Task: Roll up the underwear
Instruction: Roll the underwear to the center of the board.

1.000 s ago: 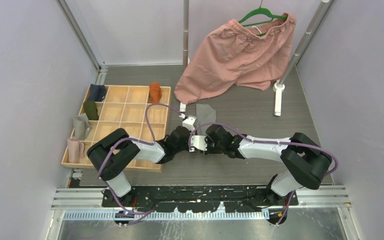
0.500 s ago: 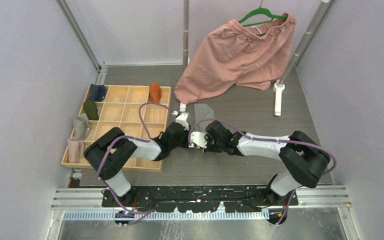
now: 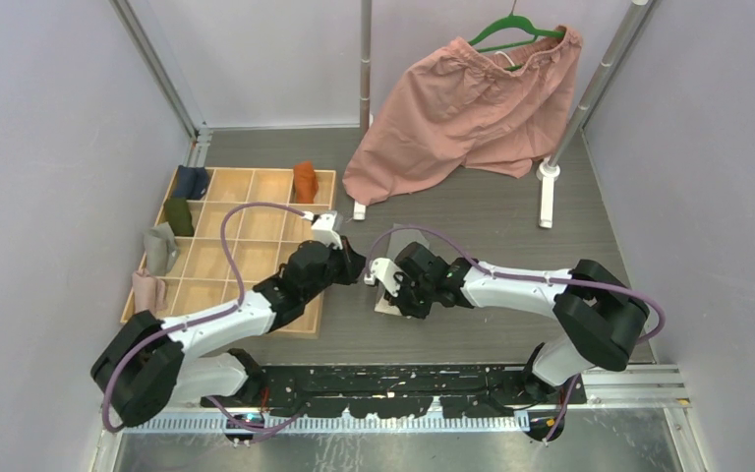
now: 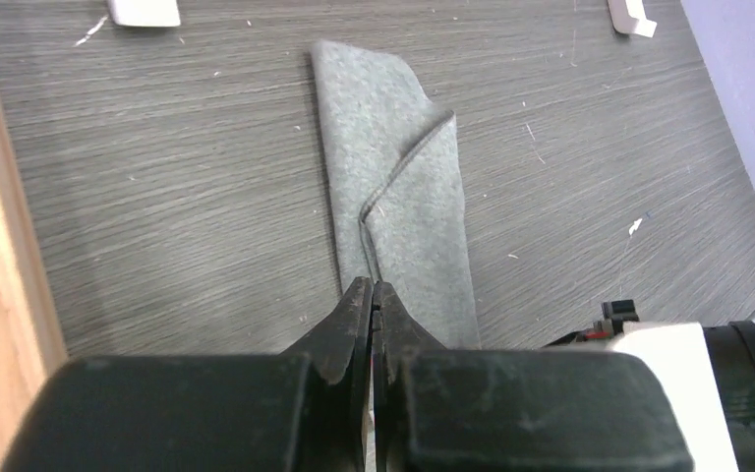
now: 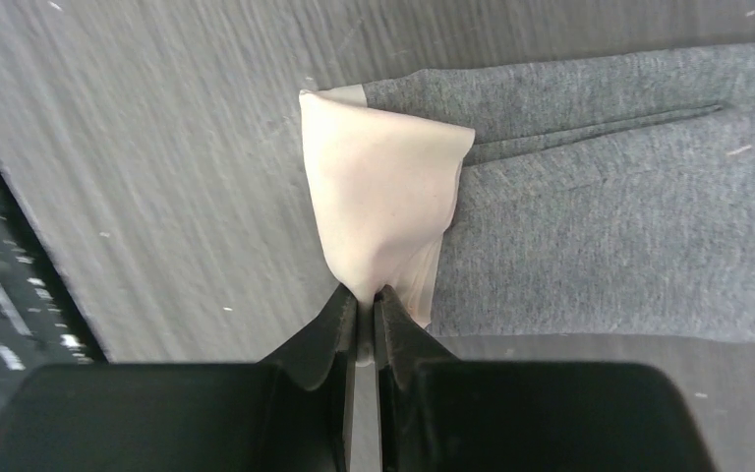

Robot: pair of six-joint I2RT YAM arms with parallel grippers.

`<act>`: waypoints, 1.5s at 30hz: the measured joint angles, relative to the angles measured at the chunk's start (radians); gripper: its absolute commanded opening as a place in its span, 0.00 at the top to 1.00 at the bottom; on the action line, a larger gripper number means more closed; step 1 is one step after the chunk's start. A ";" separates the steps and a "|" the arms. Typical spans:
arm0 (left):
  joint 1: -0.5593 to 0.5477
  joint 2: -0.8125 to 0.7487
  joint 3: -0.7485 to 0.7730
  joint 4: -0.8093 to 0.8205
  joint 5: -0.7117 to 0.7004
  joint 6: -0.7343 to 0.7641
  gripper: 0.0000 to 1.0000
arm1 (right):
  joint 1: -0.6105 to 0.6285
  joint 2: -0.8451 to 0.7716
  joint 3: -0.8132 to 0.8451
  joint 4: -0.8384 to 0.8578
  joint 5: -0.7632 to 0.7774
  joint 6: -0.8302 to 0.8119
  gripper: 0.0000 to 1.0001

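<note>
The grey underwear [image 4: 393,187] lies folded into a long strip on the dark table, mostly hidden under my right arm in the top view. Its cream-white trim [image 5: 383,202] is lifted and folded back over the grey cloth [image 5: 629,226]. My right gripper [image 5: 365,295] is shut on that trim, which shows in the top view as a pale patch [image 3: 385,305]. My left gripper [image 4: 372,285] is shut with nothing in it and hovers over the bare table between the tray and the strip, left of the right gripper [image 3: 394,298]. The rust-orange underwear [image 3: 304,181] stands rolled in the wooden tray.
The wooden grid tray [image 3: 246,211] sits left and holds several rolled garments along its left side. Big pink shorts [image 3: 472,108] hang from a green hanger at the back. White rack feet [image 3: 548,197] stand on the table. The two arms are close together at mid-table.
My right gripper has closed on the cream trim and pulled it nearer. The left arm has swung its elbow out left and drawn back from the cloth.
</note>
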 measured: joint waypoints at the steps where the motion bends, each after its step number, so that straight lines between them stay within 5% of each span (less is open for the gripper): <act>1: 0.000 -0.029 -0.008 -0.016 -0.007 -0.005 0.99 | 0.000 0.000 0.000 0.000 -0.018 0.029 0.99; 15: 0.000 -0.213 -0.095 -0.144 -0.023 -0.019 0.99 | -0.032 -0.001 -0.026 0.131 -0.291 0.463 0.97; 26: -0.002 -0.172 -0.097 -0.092 0.140 -0.002 0.99 | -0.222 0.060 -0.130 0.324 -0.495 0.783 0.98; 45: -0.047 -0.023 -0.082 -0.011 0.281 0.047 0.99 | -0.310 0.156 -0.143 0.457 -0.624 0.947 0.91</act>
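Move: The right hand already pinches the right corner of the underwear's cream waistband, whose middle lies about 2 cm ahead and 3 cm left at its height; the grey body is centred roughly 9 cm straight ahead, 1 cm lower. From the shut left hand the waistband is some 8 cm back, 5 cm right and 10 cm below, and the tray's right rail is about 7 cm left, level fore and aft, 9 cm below. The right hand keeps its pinch, swinging back-left 5 cm then forward-right, turning 70 degrees; left backs towards the waistband. ##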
